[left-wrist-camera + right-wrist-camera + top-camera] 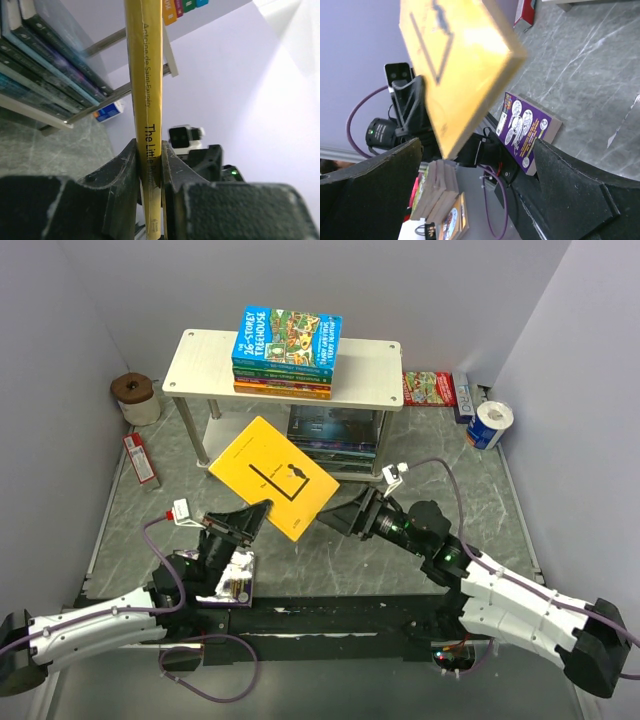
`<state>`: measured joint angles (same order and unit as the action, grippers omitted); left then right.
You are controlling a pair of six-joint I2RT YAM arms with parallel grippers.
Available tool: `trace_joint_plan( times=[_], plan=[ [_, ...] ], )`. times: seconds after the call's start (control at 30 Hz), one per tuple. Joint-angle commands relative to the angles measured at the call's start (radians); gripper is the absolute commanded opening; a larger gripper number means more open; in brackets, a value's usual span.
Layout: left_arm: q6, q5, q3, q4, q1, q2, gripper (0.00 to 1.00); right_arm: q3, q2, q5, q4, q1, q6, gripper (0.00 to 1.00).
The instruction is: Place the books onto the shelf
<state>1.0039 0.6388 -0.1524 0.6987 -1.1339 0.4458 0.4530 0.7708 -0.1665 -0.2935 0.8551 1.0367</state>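
Observation:
The shelf [370, 375] stands at the back, with a stack of books [287, 345] on its pale top board and more books [335, 435] on the lower tier. A yellow book [272, 475] hangs tilted in front of it. My left gripper [248, 520] is shut on the yellow book's near corner. The left wrist view shows the yellow spine [145, 75] pinched between the fingers [122, 170]. My right gripper [338, 515] is open beside the book's right edge, not touching the yellow book [455, 65]. A purple book [525, 130] lies on the table by the left arm.
A red-and-white carton [140, 458] and a brown-topped roll [135, 395] sit at the left. A red-green packet [428, 388] and a blue-white roll [490, 425] are at the back right. Walls close in on three sides. A small pile of books [437, 195] shows low in the right wrist view.

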Motion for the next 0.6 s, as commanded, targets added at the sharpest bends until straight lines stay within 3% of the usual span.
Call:
trace_joint_plan(
  times=[0.0, 0.23, 0.37, 0.43, 0.57],
  plan=[
    [0.073, -0.044, -0.033, 0.229, -0.003, -0.006, 0.01, -0.007, 0.063, -0.088, -0.221, -0.048, 0.034, 0.99],
    [0.116, -0.051, -0.012, 0.252, -0.003, 0.013, 0.01, -0.004, 0.185, -0.215, -0.496, -0.117, 0.06, 0.82],
    [0.142, -0.053, 0.002, 0.252, -0.003, 0.022, 0.01, 0.018, 0.257, -0.263, -0.591, -0.133, 0.072, 0.67],
    [0.148, -0.057, 0.007, 0.254, -0.003, 0.028, 0.01, 0.029, 0.278, -0.286, -0.621, -0.136, 0.083, 0.65],
    [0.176, -0.067, 0.025, 0.266, -0.003, 0.057, 0.01, 0.046, 0.35, -0.333, -0.731, -0.146, 0.118, 0.46]
  ],
)
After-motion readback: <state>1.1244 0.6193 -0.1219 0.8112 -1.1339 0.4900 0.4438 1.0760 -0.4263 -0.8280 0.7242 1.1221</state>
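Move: The right hand, wide open, has the middle of the yellow book about 6 cm ahead, 9 cm to its left and 2 cm above; the lower-shelf stack is some 25 cm ahead, 3 cm right and 17 cm below. The left hand grips this book, whose middle is 4 cm ahead, 3 cm right and 1 cm higher. From the left hand, the purple book lies 15 cm left, 8 cm back and 27 cm below. The right hand brings its fingers around the free right-hand edge of the yellow book, going about 4 cm forward, left and up, rolling some 10 degrees and closing from wide open to roughly half; a firm pinch can't be seen yet. The left hand keeps its grip on the opposite edge, rising about 2 cm and sinking most of the way back as it rolls slightly, left side down. ##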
